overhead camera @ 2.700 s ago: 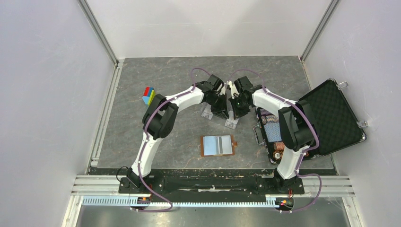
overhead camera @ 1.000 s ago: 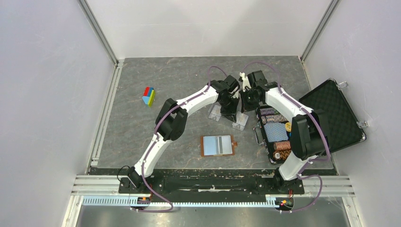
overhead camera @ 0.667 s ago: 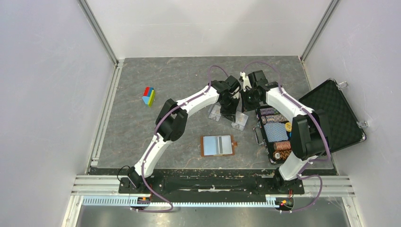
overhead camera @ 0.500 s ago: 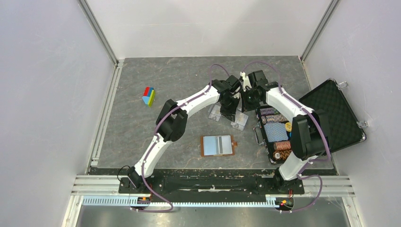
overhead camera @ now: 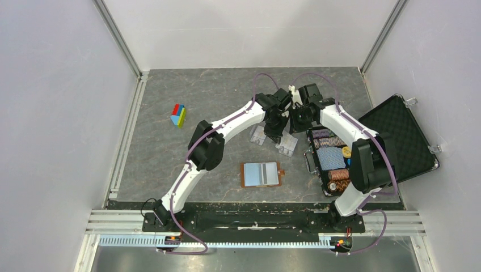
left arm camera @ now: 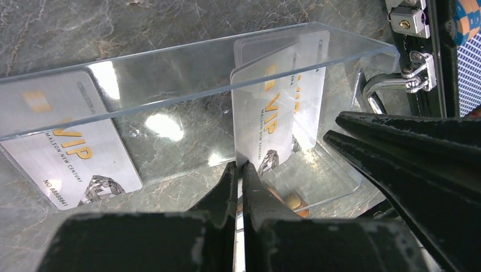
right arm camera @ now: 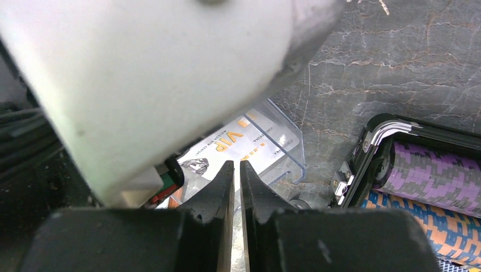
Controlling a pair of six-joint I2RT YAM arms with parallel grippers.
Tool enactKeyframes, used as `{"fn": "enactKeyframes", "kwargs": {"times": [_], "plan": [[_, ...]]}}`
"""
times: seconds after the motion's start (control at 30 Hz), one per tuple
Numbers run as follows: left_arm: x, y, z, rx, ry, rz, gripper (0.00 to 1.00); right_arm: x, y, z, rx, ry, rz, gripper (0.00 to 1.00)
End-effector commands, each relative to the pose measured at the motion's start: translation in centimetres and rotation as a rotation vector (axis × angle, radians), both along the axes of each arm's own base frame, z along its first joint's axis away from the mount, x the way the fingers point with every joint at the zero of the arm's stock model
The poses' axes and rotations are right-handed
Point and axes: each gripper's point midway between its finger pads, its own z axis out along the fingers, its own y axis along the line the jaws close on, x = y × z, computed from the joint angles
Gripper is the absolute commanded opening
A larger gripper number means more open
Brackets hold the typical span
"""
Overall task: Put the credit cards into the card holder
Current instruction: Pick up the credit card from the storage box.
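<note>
My left gripper (left arm camera: 239,165) is shut on the lower edge of a pale VIP credit card (left arm camera: 266,113) that stands upright inside a clear plastic tray (left arm camera: 170,68). A second card (left arm camera: 62,153) lies flat inside the tray's left end. From above, the left gripper (overhead camera: 276,127) and the right gripper (overhead camera: 294,121) meet over the tray (overhead camera: 287,146). My right gripper (right arm camera: 233,164) shows a narrow gap with nothing in it, just above a card (right arm camera: 238,141). The brown card holder (overhead camera: 244,175) lies open nearer the arm bases, apart from both grippers.
An open black foam-lined case (overhead camera: 400,139) with poker chips (overhead camera: 330,158) stands right of the tray, its metal corner (right arm camera: 380,133) close to my right fingers. A coloured block (overhead camera: 179,114) sits at the left. The left arm's white body (right arm camera: 142,73) fills much of the right wrist view.
Since the earliest frame both wrists and the tray have shifted right. Over the last second the arms hardly move, and the right jaws have parted slightly.
</note>
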Motion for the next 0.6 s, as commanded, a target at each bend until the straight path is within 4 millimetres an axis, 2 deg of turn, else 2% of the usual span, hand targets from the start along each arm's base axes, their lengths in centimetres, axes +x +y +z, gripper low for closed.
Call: {"fn": "enactKeyframes", "kwargs": {"times": [0.0,0.07,0.13,0.4,0.47,0.57], "plan": [[0.5,-0.4,2.7,-0.051,-0.089,-0.054,0.02,0.6,0.3,2.1,0.066,-0.054,0.002,0.10],[0.7,-1.0,4.0,-0.124,-0.100,-0.038,0.02,0.6,0.3,2.3,0.108,-0.048,-0.007,0.16],[0.7,-1.2,5.4,-0.220,-0.085,-0.014,0.02,0.5,0.3,2.5,0.159,-0.045,-0.018,0.28],[1.3,0.3,8.5,-0.496,-0.042,0.099,0.02,0.0,0.5,4.0,0.359,-0.060,-0.047,0.64],[1.2,0.7,9.4,-0.543,-0.047,0.114,0.02,-0.2,0.7,4.2,0.403,-0.058,-0.042,0.68],[1.4,1.0,10.4,-0.617,-0.043,0.137,0.02,-0.4,1.3,4.4,0.445,-0.055,-0.026,0.69]]}}
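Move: The left hand, low over the clear storage box, already pinches a credit card by its near edge; from this hand the card holder lies about 13 cm back, 7 cm left and 3 cm lower. The box's right-hand cards sit some 4 cm right of the hand and 1 cm ahead, its left-hand card some 9 cm left and 2 cm ahead, both about 2 cm down. From the closed right hand, the held card is about 6 cm left, 1 cm back and 4 cm below. The left hand keeps its pinch and lifts the card some 4.5 cm off the right-hand cards in the storage box, carrying it about 3 cm left as the wrist rolls roughly 20 degrees so the fingers point more to the right. Meanwhile the right hand, holding nothing, opens its fingers wide beside the card, rising about 2 cm and tilting nearly 20 degrees so they point more to the left, towards the card's side. ##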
